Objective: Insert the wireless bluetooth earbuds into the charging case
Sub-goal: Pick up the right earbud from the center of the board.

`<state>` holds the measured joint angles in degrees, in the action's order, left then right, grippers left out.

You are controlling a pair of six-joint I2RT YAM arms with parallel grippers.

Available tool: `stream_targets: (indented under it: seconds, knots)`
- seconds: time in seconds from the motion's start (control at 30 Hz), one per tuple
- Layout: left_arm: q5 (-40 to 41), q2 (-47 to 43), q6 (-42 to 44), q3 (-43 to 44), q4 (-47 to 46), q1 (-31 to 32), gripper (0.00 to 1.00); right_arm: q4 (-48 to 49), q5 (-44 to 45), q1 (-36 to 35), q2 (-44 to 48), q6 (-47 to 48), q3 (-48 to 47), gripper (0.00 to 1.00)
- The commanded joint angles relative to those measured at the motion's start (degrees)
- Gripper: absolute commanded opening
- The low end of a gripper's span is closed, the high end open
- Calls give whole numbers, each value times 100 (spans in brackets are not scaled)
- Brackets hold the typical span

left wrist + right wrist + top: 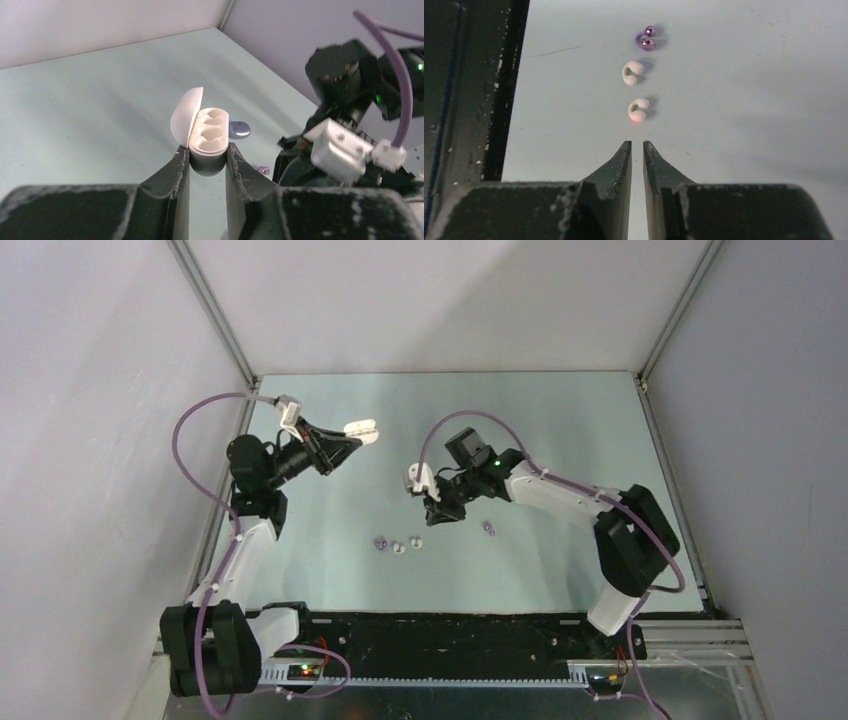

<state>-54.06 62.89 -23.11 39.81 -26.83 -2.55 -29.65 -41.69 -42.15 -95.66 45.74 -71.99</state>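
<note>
My left gripper [209, 155] is shut on the base of a white charging case [209, 134] and holds it above the table. The case's lid [185, 117] stands open and both wells look empty. In the top view the case [362, 428] sits at the left gripper's [352, 436] tip. Two white earbuds [638, 110] [631, 72] and a purple earbud [646, 39] lie in a row on the table just ahead of my right gripper [637, 144]. Its jaws are nearly together with a thin gap, and nothing is between them. Another purple earbud [488, 528] lies to the right of the right gripper [432, 512].
A lavender closed case [240, 130] lies on the table beyond the white one. The right arm's wrist [345, 145] is close on the right of the held case. The black base rail [450, 635] borders the near edge, and walls enclose the pale green table [560, 430].
</note>
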Motion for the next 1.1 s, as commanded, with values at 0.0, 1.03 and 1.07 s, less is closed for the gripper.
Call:
stream_targets:
  seconds: [0.0,1.03,1.07]
  knots:
    - [610,-286,-421,-264,-373,-195,0,558,331,-429,-542,306,14,17]
    - [990,-1147,-680,-656,-395,-545,0,2031,2167,-1815,-1696,-1032,18,20]
    - [987,-1143,-691,-666,-416,-545,0,2041,2249,-1819,-1714,-1027,18,21]
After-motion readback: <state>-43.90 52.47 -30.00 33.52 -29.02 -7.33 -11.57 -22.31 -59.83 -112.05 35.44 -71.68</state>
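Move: The white earbud in the middle of the row lies about 9 cm left of the right hand, 3 cm back and some 13 cm below it. The other white earbud sits 4 cm to its right and 1 cm farther out; the purple earbud 4 cm to its left, also 1 cm farther out. From the left hand, holding the open charging case, the middle earbud is about 11 cm back, 5 cm right and 27 cm below. The right hand, empty and nearly shut, heads for the middle white earbud: it sweeps left about 8 cm and back 4 cm while sinking, then goes almost straight down, some 10 cm lower in all, fingers tipping about 10 degrees steeper. No contact can be seen. The left hand keeps its grip on the open case and carries it 4 cm left, dipping, then rising, and turning some 15 degrees counter-clockwise. ##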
